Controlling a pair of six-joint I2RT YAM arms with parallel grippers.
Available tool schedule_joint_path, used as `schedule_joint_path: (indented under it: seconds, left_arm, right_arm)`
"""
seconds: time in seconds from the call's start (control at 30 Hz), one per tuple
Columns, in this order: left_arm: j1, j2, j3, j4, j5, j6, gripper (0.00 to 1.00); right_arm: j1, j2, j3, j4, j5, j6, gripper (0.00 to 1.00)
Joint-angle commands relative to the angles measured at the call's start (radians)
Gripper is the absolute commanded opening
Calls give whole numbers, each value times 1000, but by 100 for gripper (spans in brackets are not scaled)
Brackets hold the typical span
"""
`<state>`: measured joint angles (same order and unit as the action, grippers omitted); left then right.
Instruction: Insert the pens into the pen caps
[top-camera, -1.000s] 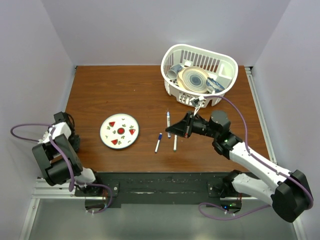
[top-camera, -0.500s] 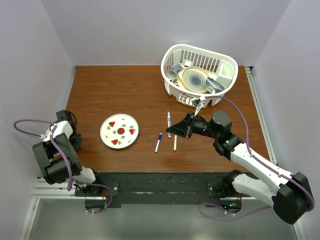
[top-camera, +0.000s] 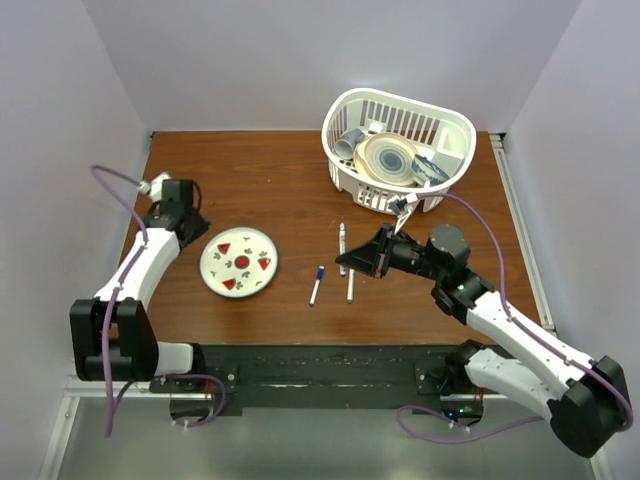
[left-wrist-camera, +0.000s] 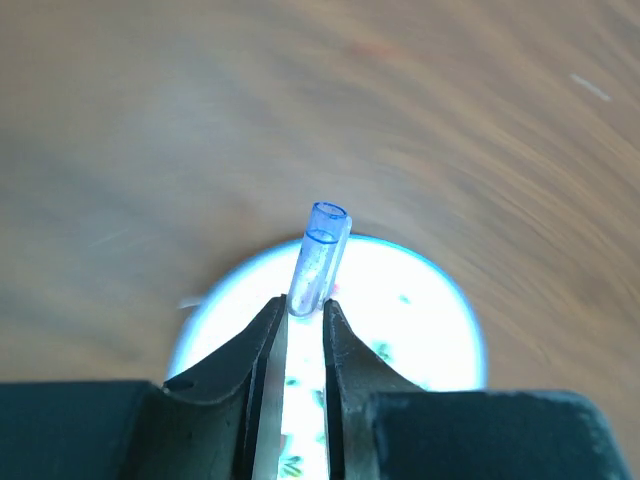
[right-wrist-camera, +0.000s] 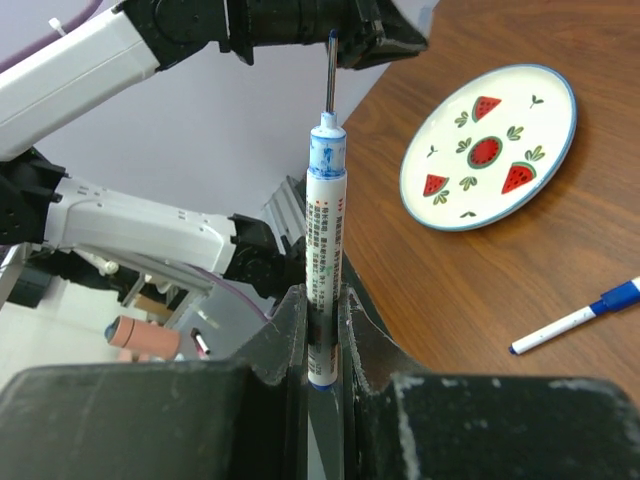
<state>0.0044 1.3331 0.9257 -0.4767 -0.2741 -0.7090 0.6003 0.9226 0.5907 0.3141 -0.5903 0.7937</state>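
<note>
My left gripper (left-wrist-camera: 303, 305) is shut on a translucent blue pen cap (left-wrist-camera: 320, 258), its open end pointing away, above the watermelon-patterned plate (left-wrist-camera: 430, 320). From above, that gripper (top-camera: 190, 218) hangs just left of the plate (top-camera: 215, 255). My right gripper (right-wrist-camera: 322, 295) is shut on the lower barrel of an uncapped white pen (right-wrist-camera: 322, 230), whose thin tip points toward the left gripper. In the top view this pen (top-camera: 342, 240) rises from the right gripper (top-camera: 343, 262). A pen with a blue end (top-camera: 316, 286) and another pen (top-camera: 350, 287) lie on the table.
A white slotted basket (top-camera: 350, 178) holding dishes stands at the back right of the brown table. The watermelon-patterned plate (right-wrist-camera: 560, 100) lies left of centre. The blue-ended pen (right-wrist-camera: 570, 322) lies right of my right fingers in the wrist view.
The left arm has swung from the near-left table edge forward to the plate's far-left side, still holding the cap. The right gripper with its pen has shifted slightly right.
</note>
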Motion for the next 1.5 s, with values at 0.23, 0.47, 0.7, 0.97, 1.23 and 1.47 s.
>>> schedule_joint_path:
  seconds: [0.23,0.47,0.7,0.97,1.23,1.47]
  left_arm:
    - [-391,144,226,158,240,890,0]
    - [-489,228,219,93,255,1290,0]
    - [-492,293,187,-25,412,1572,0]
    - [-563,331,171,13,464,1649,0]
    - [-604,432,235,-36,507,1712,0]
    - [-616,503,291,-131,490,1738,3]
  right_arm:
    - [3,-252,104,-282,314,-154,0]
    - [3,-344,113,-359,425,-179,0]
    - [3,-389,112,-402,481,-205,0]
    - [3,-384,124,-406,515,-225,0]
    - [3,-396,98,-392,521,-214,0]
    - [3,-416,77,-386,526,-199,0]
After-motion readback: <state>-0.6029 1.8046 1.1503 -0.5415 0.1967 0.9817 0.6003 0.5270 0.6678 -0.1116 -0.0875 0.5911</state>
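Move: The clear blue cap, already held by the left fingers, is taken to bare table about 24 cm right, 2 back and 11 below. From this hand the plate lies 12 right, 6 back, the blue-capped pen 33 right, 13 back, and the right hand's uncapped pen about 37 right, 14 back, 18 higher. From the right hand the cap is some 36 cm left, 16 ahead and 15 below; the blue-capped pen lies 4 left, 2 ahead, roughly 26 below. The clear cap is carried by the left hand some 24 cm right, rising at first past the plate's far rim, then sinking to low over bare wood; the wrist swings well over 100 degrees clockwise until the fingers point nearly straight down. Meanwhile the uncapped pen, still gripped upright, is drawn about 9 cm right and slightly up by the right hand, turning clockwise. ##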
